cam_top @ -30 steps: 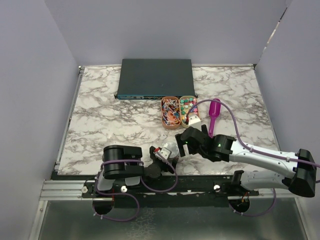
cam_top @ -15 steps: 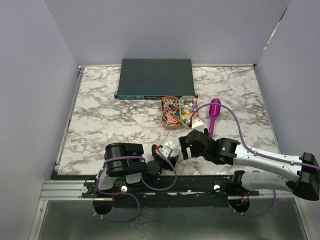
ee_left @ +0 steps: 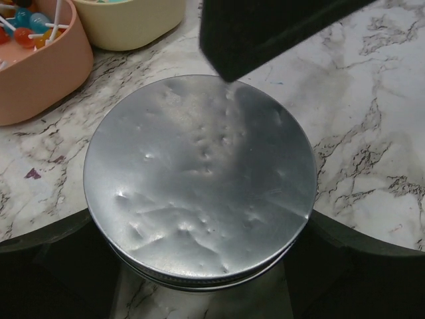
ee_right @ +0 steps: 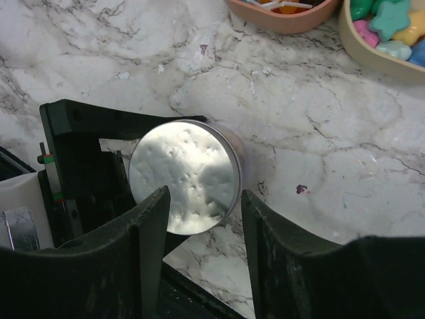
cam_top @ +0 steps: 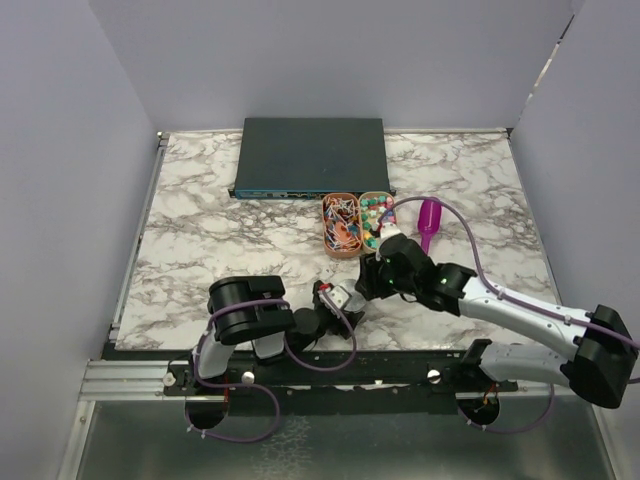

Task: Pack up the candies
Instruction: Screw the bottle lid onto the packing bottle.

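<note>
A round silver tin (ee_left: 199,179) with a dented lid stands on the marble table near the front edge. My left gripper (ee_left: 202,262) is shut on it, one dark finger (ee_left: 46,266) against each side of its wall. My right gripper (ee_right: 202,219) hovers just above and beyond the tin (ee_right: 186,176), open, with nothing between its fingers. One of its dark fingers (ee_left: 265,33) shows at the top of the left wrist view. The candies (cam_top: 374,213) lie in a cream tray (ee_right: 372,53) behind the tin, pastel pieces (ee_right: 388,23) showing. From above, both grippers (cam_top: 338,300) (cam_top: 372,283) meet at the tin.
An orange tray (cam_top: 340,228) of lollipops (ee_left: 26,30) sits beside the cream tray (ee_left: 129,23). A purple scoop (cam_top: 428,222) lies to the right of the trays. A dark flat box (cam_top: 310,157) lies at the back. Grey walls enclose the table.
My left gripper has closed on the tin. My right gripper has shifted back and left over the tin, and its jaws have narrowed.
</note>
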Controlling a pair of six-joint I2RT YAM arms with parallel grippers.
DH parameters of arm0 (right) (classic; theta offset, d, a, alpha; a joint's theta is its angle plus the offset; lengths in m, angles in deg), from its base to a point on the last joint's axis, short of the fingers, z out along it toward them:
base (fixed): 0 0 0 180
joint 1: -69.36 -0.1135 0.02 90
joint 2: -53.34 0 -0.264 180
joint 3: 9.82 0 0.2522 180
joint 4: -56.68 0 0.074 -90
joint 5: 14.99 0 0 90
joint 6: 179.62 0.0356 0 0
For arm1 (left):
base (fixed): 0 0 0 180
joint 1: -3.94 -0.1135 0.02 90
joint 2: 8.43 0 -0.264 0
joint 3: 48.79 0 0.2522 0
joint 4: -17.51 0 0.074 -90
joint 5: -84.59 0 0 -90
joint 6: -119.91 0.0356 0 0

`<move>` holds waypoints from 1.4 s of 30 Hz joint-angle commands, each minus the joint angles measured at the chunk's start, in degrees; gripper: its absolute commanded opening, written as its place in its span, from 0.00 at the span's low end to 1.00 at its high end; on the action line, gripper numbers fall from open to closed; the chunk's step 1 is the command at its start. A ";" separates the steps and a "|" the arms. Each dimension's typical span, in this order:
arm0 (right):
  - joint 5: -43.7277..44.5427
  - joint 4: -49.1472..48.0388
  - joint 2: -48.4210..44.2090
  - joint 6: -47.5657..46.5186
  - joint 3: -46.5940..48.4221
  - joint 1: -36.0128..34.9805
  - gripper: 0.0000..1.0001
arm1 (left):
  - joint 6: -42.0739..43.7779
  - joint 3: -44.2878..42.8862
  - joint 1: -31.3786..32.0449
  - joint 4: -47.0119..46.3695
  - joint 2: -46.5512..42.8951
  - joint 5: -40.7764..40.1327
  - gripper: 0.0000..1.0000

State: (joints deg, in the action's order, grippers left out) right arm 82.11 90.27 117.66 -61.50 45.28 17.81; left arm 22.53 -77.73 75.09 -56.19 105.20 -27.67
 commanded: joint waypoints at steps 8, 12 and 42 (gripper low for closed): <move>-8.62 -4.64 7.98 -6.50 2.47 5.33 0.45 | 0.20 -0.12 -0.78 3.04 4.39 8.04 0.50; -10.04 -5.40 8.56 -6.51 1.27 5.49 0.41 | -0.01 0.02 -0.79 3.09 4.16 7.13 0.50; -17.99 -2.57 -5.22 9.72 -16.86 4.12 0.13 | -2.20 0.68 -2.38 3.08 2.75 3.72 0.47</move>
State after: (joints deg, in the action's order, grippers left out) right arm 71.33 79.12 114.25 -57.29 32.83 24.17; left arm 23.45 -78.75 73.69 -56.30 105.85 -23.80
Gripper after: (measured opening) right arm 0.137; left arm 0.825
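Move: About 3 cm to the right hand's left, 1 cm back and some 5 cm below lies the bottle lid, sitting on the bottle between the left fingers; from the left hand it is straight above, about 3 cm. The lollipop tray stands some 15 cm ahead of the right hand and 5 cm left, the star-candy tray 16 cm ahead and 3 cm right, both about 9 cm below. Sinking about 3.5 cm beside the lid, at first also easing forward, the right hand brings its fingers from half open to nearly shut at the lid's right rim, then sweeps back some 2.5 cm and a little right, rolling slightly left side up, fingertips against the rim. The left hand shifts 1 cm right early on and keeps its hold on the bottle. ##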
